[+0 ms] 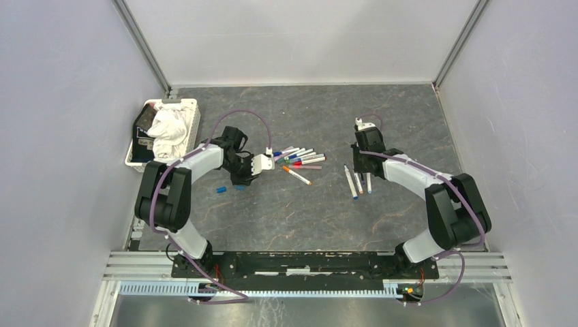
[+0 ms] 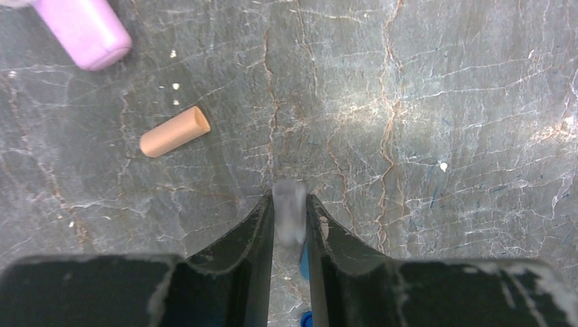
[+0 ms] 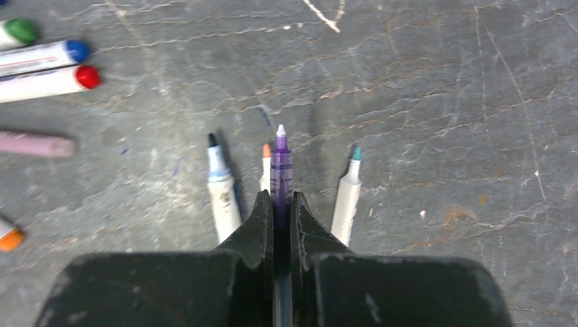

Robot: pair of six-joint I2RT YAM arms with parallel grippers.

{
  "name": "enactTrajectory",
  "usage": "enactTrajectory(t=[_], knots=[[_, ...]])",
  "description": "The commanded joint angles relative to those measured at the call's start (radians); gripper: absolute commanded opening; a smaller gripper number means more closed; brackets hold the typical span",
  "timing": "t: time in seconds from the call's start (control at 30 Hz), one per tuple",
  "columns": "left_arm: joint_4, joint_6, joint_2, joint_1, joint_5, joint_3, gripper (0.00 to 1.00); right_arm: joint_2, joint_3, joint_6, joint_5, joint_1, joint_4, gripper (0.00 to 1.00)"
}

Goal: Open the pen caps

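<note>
My left gripper (image 2: 290,201) hangs low over the table with a pale, blurred pen cap (image 2: 290,214) between its narrowly parted tips; whether it is gripped does not show. An orange cap (image 2: 174,131) and a pink cap (image 2: 85,30) lie ahead on the left. Two blue caps (image 1: 221,189) lie by the left gripper (image 1: 262,163). My right gripper (image 3: 280,197) is shut on a purple pen (image 3: 280,167) whose bare tip points away. In the top view the right gripper (image 1: 361,126) is right of the pen pile (image 1: 300,157).
Three uncapped pens (image 1: 358,182) lie side by side under the right gripper. Capped pens with green (image 3: 17,32), blue (image 3: 44,56) and red (image 3: 48,82) ends lie to its left. A white basket (image 1: 136,160) holding a cloth stands at the far left.
</note>
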Motion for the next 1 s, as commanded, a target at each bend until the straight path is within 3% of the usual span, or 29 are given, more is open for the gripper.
enactTrajectory(t=[0.0,0.23,0.5,0.6,0.8,0.83,0.87,0.97], knots=[[0.022,-0.039,0.019,0.004,0.02,-0.018,0.31,0.048,0.018,-0.003,0.116,-0.01,0.061,0.0],[0.011,-0.058,0.015,0.005,0.024,-0.013,0.4,0.109,0.03,-0.036,0.146,-0.017,0.068,0.06],[-0.102,-0.113,-0.077,0.013,0.066,0.098,0.52,0.112,-0.003,-0.019,0.123,-0.019,0.08,0.26],[-0.161,-0.149,-0.106,0.02,0.065,0.176,0.64,0.075,-0.016,-0.014,0.118,-0.019,0.085,0.33],[-0.253,-0.265,-0.149,0.032,0.014,0.352,0.79,-0.03,-0.009,0.0,0.117,-0.013,0.1,0.34],[-0.261,-0.289,-0.157,0.032,-0.005,0.381,0.94,-0.045,-0.006,-0.01,0.1,-0.006,0.112,0.35],[-0.271,-0.309,-0.164,0.032,-0.029,0.414,0.99,-0.059,0.002,-0.02,0.08,0.006,0.122,0.36],[-0.266,-0.369,-0.189,0.033,-0.122,0.48,1.0,-0.064,0.043,-0.066,0.028,0.074,0.142,0.41]])
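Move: The purple pen in my right hand is going to the gap between the orange-tipped and teal-tipped markers, about 2 cm to the right, 1 cm ahead and 3 cm down. The orange-tipped marker lies almost beneath this hand, the teal-tipped one 4 cm right, the black-tipped one 3 cm left, all 1 cm back. My left fingers have the grey cap between them; a dark blue cap lies 3 cm left and 1 cm back, a peach cap 5 cm ahead and 3 cm right. With my right hand I lower the purple pen about 3 cm while easing 2 cm right, open the fingers part-way to let go, then rise some 5 cm clear. My left hand stays low over the grey cap while its fingers spread, then climbs away about 15 cm and 5 cm forward, ending wide open. ##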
